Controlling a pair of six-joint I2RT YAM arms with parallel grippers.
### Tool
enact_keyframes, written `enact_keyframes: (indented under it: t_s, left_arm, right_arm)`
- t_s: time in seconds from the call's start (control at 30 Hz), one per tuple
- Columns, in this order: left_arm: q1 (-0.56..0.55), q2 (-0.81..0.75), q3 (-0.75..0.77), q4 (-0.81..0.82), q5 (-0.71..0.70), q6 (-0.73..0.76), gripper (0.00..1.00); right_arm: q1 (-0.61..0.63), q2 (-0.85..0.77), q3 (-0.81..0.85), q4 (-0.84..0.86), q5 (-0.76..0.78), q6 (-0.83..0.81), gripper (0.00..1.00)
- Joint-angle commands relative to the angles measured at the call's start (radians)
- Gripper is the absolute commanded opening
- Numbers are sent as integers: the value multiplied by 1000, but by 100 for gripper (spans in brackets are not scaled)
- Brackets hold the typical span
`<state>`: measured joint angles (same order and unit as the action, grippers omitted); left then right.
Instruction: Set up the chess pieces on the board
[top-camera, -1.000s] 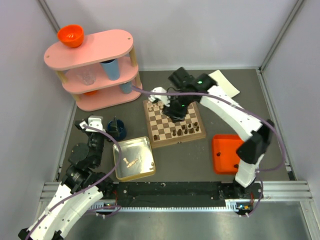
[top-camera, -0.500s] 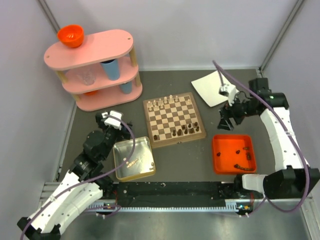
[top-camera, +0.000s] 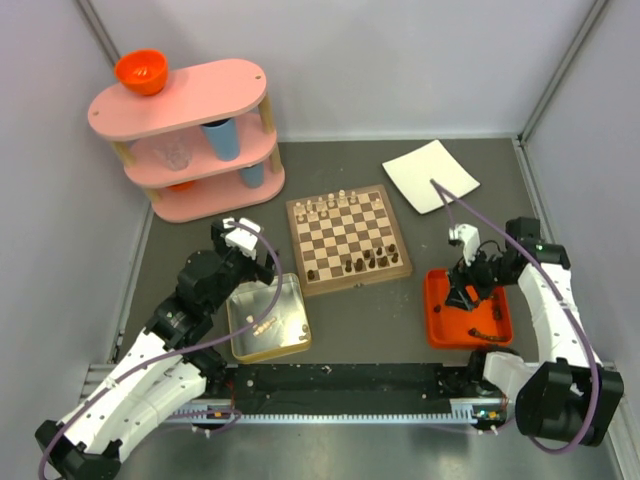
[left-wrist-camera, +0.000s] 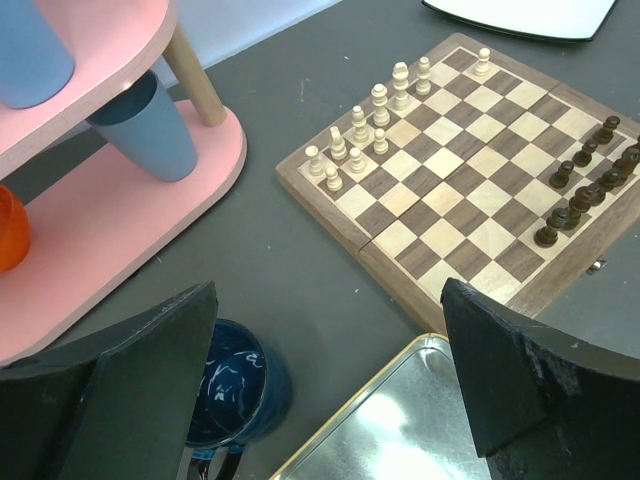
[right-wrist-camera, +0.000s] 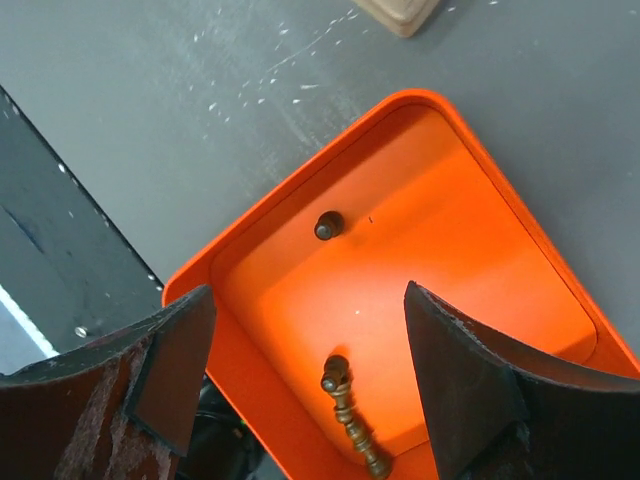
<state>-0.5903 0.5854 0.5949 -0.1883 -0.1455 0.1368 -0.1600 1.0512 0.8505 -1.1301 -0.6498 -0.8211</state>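
The board (top-camera: 348, 240) lies mid-table, also in the left wrist view (left-wrist-camera: 470, 190). Cream chess pieces (left-wrist-camera: 370, 120) stand along its far edge, and dark ones (left-wrist-camera: 590, 185) cluster at its near right corner. My right gripper (top-camera: 468, 295) hangs open over the orange tray (right-wrist-camera: 470, 230). Several dark pieces lie in that tray, among them a small one (right-wrist-camera: 328, 225), and a long one (right-wrist-camera: 350, 415) between the fingers of the open right gripper (right-wrist-camera: 312, 355), touching neither. My left gripper (top-camera: 240, 265) stands wide open and empty (left-wrist-camera: 328, 330) above the table, over a mug beside the silver tin (left-wrist-camera: 400, 430).
The silver tin (top-camera: 300, 300) holds a few cream pieces (top-camera: 265, 323). A dark blue mug (left-wrist-camera: 235, 385) sits under the left fingers. A pink shelf unit (top-camera: 190, 130) with blue cups and an orange bowl (top-camera: 140, 70) stands at the back left. A white plate (top-camera: 430, 175) lies at the back right.
My right arm left the board, swung right and came down over the orange tray with its jaws opened wider. My left arm moved right and lower, toward the tin's far edge.
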Motion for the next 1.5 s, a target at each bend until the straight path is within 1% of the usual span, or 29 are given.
enact_keyframes:
  t_s: [0.0, 0.03, 0.07, 0.17, 0.37, 0.6, 0.77, 1.33, 1.47]
  left_arm:
    - [3, -12, 36, 33, 20, -6, 99]
    - [3, -10, 33, 35, 17, -6, 99]
    - [3, -10, 34, 35, 15, -5, 99]
    - [3, -9, 32, 36, 9, -3, 99]
    - [4, -6, 28, 39, -2, 1, 99]
    - [3, 7, 26, 43, -5, 6, 99]
    - [3, 4, 25, 41, -5, 9, 99]
    - [3, 28, 25, 44, -5, 12, 99]
    - [3, 27, 23, 43, -5, 14, 99]
  right_arm:
    - [-6, -62, -88, 75, -83, -289, 75]
    - [-6, -60, -94, 76, -96, -349, 75]
    - [-6, -51, -99, 76, -118, -374, 75]
    - [-4, -24, -99, 72, -146, -427, 75]
    - [-6, 4, -142, 66, -149, -539, 76]
    - [-6, -3, -177, 67, -206, -538, 77]
    - [-6, -5, -191, 87, -211, -526, 76]
    - [-6, -10, -228, 150, -134, -533, 74]
    - [-6, -5, -217, 188, -117, -480, 73]
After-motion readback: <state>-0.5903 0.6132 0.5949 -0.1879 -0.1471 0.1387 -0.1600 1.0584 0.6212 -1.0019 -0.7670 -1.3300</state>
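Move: The dark pawn at the left side of the orange tray lies about 5 cm left of the right hand, level with it fore-and-aft and some 10 cm below. In the same tray, one lying dark piece is about 6 cm back and 7 cm right of the hand; another is about 2 cm ahead and 6 cm right. The chessboard's middle is roughly 16 cm ahead and 25 cm left. From the left hand, the pawn is some 37 cm right, 5 cm back and 20 cm below. Lower the right gripper about 5 cm towards the dark pawn in the orange tray, most of it early, then a near-halt and a last short sink. Meanwhile swing the wrist some 25 degrees counter-clockwise and tip it up a little, so the pawn comes between the lines of the fingers; keep them open and short of touching the pawn. ##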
